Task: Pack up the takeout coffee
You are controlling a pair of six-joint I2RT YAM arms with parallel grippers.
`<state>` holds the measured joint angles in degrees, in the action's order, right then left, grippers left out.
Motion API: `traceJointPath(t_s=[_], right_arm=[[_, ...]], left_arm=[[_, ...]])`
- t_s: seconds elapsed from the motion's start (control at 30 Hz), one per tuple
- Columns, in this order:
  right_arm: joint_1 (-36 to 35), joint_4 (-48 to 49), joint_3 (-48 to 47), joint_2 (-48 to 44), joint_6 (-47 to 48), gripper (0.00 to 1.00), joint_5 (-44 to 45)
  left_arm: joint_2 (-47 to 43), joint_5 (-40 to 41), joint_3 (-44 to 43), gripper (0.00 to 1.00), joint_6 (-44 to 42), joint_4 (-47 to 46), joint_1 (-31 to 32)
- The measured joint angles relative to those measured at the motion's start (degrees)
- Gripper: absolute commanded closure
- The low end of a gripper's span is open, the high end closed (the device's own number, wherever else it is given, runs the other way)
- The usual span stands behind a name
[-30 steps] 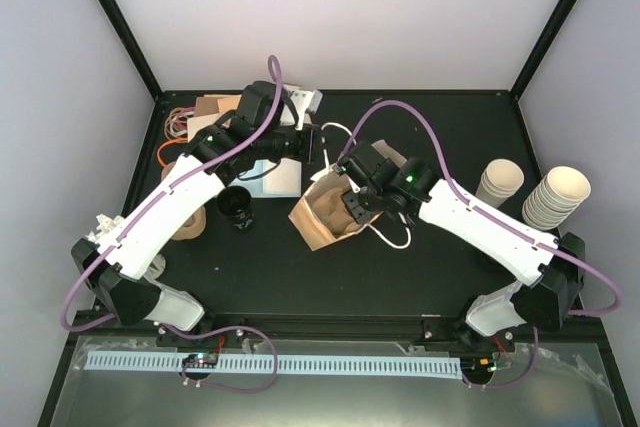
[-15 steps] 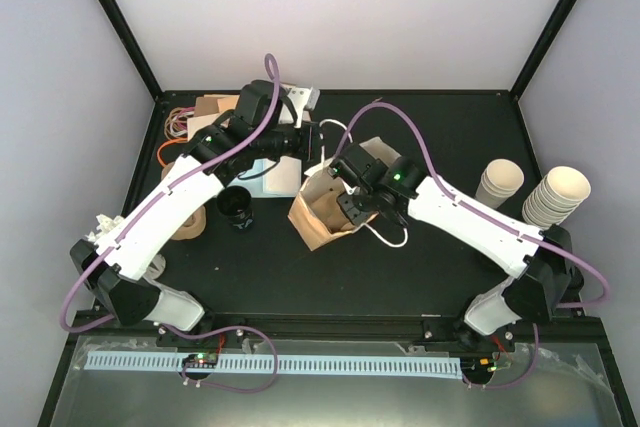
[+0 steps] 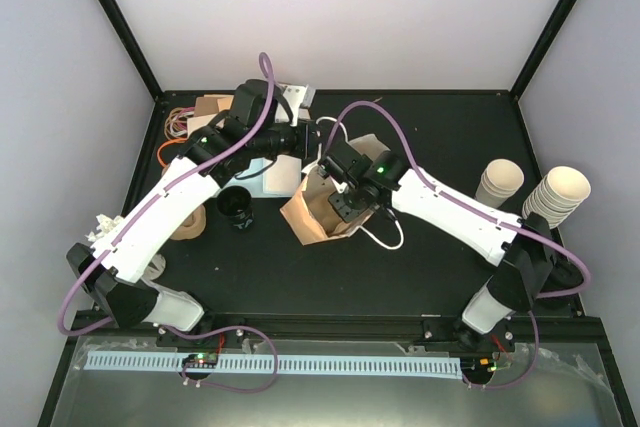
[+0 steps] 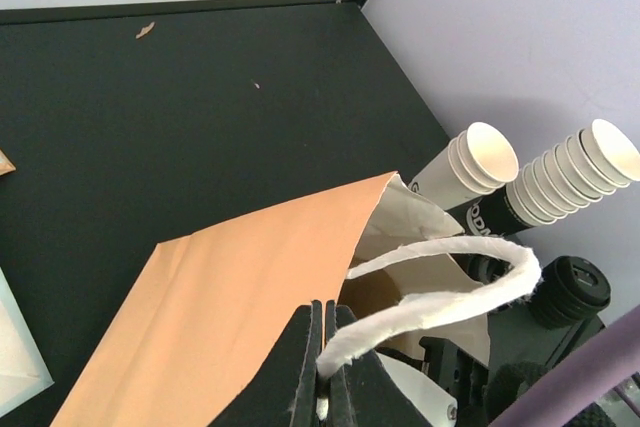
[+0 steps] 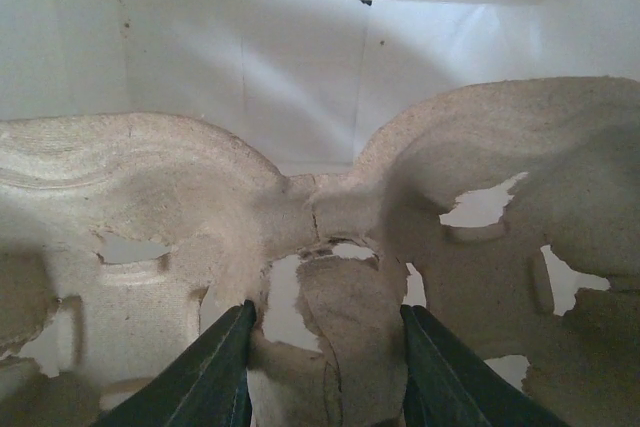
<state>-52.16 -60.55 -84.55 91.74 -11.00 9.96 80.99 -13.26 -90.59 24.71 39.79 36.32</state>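
A brown paper bag (image 3: 306, 219) stands at the table's middle, mouth up. My left gripper (image 3: 318, 139) is shut on the bag's white handle (image 4: 450, 287) and holds it up; in the left wrist view the gripper (image 4: 328, 309) pinches the handle's end above the bag (image 4: 230, 297). My right gripper (image 3: 340, 209) reaches into the bag. In the right wrist view its jaws (image 5: 326, 309) are open around the middle ridge of a moulded pulp cup carrier (image 5: 470, 177), against the bag's white lining. The takeout coffee (image 3: 237, 208), showing its black lid, stands left of the bag, apart from both grippers.
Two stacks of lidless cream cups (image 3: 556, 197) (image 3: 499, 182) stand at the right edge and also show in the left wrist view (image 4: 575, 172) (image 4: 480, 157). Cables and cardboard (image 3: 195, 112) crowd the back left corner. A tan roll (image 3: 190, 223) lies beside the left arm.
My right arm has pushed leftward and deeper into the bag, and the bag has shifted a little left with it. The left gripper keeps its hold on the handle.
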Motion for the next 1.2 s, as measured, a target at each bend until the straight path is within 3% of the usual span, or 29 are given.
traceJointPath(t_s=[0.1, 0.27, 0.37, 0.77, 1.2], right_arm=[[0.0, 0.0, -0.7, 1.0, 0.5, 0.59, 0.0], [0.0, -0.1, -2.1, 2.6, 1.2, 0.59, -0.2], [0.0, -0.1, -2.8, 3.4, 1.7, 0.59, -0.3], [0.1, 0.1, -4.3, 6.7, 2.4, 0.60, -1.2], [0.3, 1.6, -4.8, 9.5, 2.8, 0.60, -2.1]], left_arm=[[0.0, 0.0, 0.3, 0.92, 0.0, -0.3, -0.2], [-0.4, 0.0, 1.4, 0.59, -0.4, -0.9, -0.5], [-1.8, 0.6, 1.9, 0.49, -0.9, -0.7, -0.9], [-9.9, 2.1, 3.0, 0.44, -2.7, 1.0, -0.9], [-22.0, 2.8, 13.0, 0.45, -4.5, 2.1, 3.3]])
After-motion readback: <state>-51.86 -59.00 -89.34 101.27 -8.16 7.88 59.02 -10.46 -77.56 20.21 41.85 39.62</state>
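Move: At the left fingertips, already pinched, is the near-left end of the paper bag's left handle; the cup carrier lies about 7 cm back, 6 cm right and 19 cm below, and the black cup 7 cm back, 19 cm left and 30 cm below. The right hand, gripping the carrier, has the bag floor some 13 cm below, 1 cm ahead and 3 cm left; the right handle's loop sits 4 cm back, 7 cm right and about 2 cm above. Opening its fingers to just over half, the left hand lets go of the bag's handle, then lifts slightly and draws back about 9 cm and left 5 cm, clear of the loop, fingers tipping up some 10 degrees. Meanwhile the right hand keeps its grip on the carrier's middle and lowers it towards the bag floor, about 3 cm down and as much to the left, edging forward. ##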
